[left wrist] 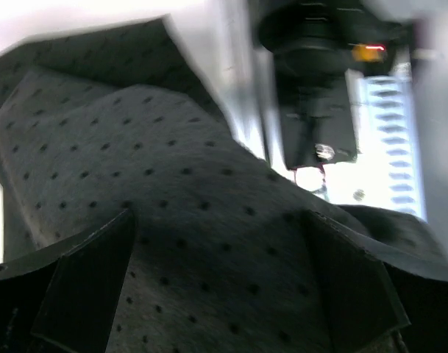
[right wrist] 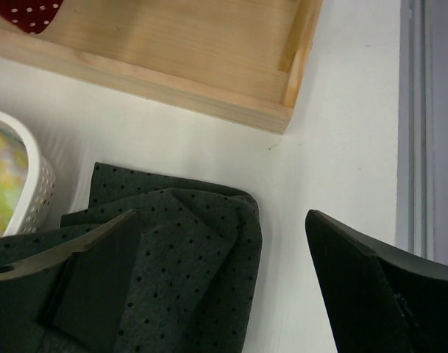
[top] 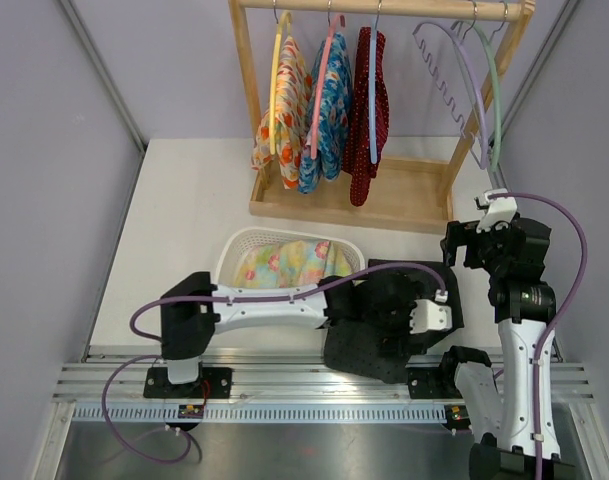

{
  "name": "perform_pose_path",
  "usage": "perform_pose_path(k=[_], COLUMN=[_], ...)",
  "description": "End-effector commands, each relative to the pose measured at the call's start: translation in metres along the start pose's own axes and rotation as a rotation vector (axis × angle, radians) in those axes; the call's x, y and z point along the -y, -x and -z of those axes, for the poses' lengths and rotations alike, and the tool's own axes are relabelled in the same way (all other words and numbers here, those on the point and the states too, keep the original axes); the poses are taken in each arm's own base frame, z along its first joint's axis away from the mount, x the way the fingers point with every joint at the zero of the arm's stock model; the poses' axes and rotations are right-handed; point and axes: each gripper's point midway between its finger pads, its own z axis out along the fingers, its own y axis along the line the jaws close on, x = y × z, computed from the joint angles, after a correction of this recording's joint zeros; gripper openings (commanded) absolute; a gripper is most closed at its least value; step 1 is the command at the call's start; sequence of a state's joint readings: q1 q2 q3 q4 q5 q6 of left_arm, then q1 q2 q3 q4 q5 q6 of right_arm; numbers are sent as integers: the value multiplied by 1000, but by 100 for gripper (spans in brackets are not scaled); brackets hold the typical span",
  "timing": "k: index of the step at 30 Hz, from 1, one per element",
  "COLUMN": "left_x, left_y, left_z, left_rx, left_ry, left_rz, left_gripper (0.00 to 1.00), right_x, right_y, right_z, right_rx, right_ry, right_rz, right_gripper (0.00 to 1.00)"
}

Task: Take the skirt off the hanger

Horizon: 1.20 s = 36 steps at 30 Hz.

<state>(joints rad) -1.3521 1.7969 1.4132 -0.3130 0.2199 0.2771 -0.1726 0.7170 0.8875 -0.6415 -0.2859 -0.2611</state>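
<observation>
The skirt (top: 359,355), dark grey-green with small black dots, lies crumpled on the table in front of the arm bases. It hangs on no hanger. My left gripper (top: 424,318) reaches across and hovers just over it, open; in the left wrist view the skirt (left wrist: 194,206) fills the space between the spread fingers (left wrist: 84,287) of the gripper (left wrist: 220,287). My right gripper (top: 462,243) is raised at the right, open, above the skirt's far right corner (right wrist: 187,250), with nothing in the gripper (right wrist: 224,287). Two empty hangers, purple (top: 454,80) and green (top: 496,90), hang on the rack.
The wooden rack (top: 384,195) stands at the back, holding three hangers with patterned garments (top: 324,110). A white basket (top: 234,250) with floral cloth sits left of the skirt, and its rim (right wrist: 40,184) shows in the right wrist view. The rack's base (right wrist: 209,95) lies just beyond the skirt.
</observation>
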Motion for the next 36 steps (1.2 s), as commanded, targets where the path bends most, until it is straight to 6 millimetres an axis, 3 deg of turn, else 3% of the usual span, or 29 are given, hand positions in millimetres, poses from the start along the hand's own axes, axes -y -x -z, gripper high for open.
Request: perform_pose_path(k=[1,3,5,10,13,14,16,17,18,19,21,22,24,25,28,29,31,32,36], left_x=[-40,-56,-65,-77,-79,-78,-80,-77,-76,-79,-74,-76,-73,-75,-77,-81,-84,-88,-103], left_y=[-14,-16,-31,-47,-53,-54,-47,-54,-48,-32,-22,8,28,54,78,93,101,107,116], left_z=[-16,-19,-26,-41,-51,-54,-58,-59,-59,-52,-42,-21,4,33,81,116,149,180,258], left_rx=[-131,-166,-215,-180,-127,-116,-63,-75,-41,16,60,152,217,297,378,434,460,491,524], left_ry=[272,390,457,544,552,540,545,524,517,526,503,517,525,548,607,654,705,766,951], left_rz=[124,159,180,161,141,121,110,90,82,79,62,59,45,44,34,43,44,49,80], left_gripper=[99,99,99,99,89,69,44,33,11,0,0,0,0,0,0,0,0,0,0], right_x=[11,9,10,13,15,16,18,18,19,21,22,24,27,27,30,30,31,31,33], right_y=[15,10,13,12,12,12,12,11,11,11,11,10,10,10,10,10,10,11,11], right_z=[-2,-3,-1,-1,0,1,3,2,3,3,3,3,3,3,3,3,3,3,3], right_rx=[109,95,106,105,107,110,113,112,113,113,112,111,112,110,110,112,110,111,113], right_ry=[-58,-50,-55,-68,-81,-83,-94,-97,-101,-109,-117,-126,-141,-143,-155,-156,-157,-159,-164], right_rz=[-66,-79,-84,-90,-93,-93,-92,-93,-92,-93,-94,-95,-94,-96,-99,-99,-100,-100,-101], right_gripper=[100,100,99,99,99,100,99,100,99,99,100,100,99,100,99,100,99,100,99])
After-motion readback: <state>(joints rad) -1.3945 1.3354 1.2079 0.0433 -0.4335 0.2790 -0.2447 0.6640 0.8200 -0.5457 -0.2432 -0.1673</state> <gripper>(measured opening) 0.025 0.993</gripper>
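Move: The grey skirt lies spread on the table beneath the open left hand, its middle about 11 cm below, 4 cm ahead and 4 cm left. Around it, the laundry basket is some 13 cm ahead and 27 cm left of that hand, and the rack's wooden tray about 33 cm ahead and 15 cm left. For the right hand, the skirt's middle lies roughly 14 cm back, 13 cm left and 20 cm below. Left hand sinks forward about 10 cm, pinches the grey skirt, then lifts it some 30 cm, drifting left. ##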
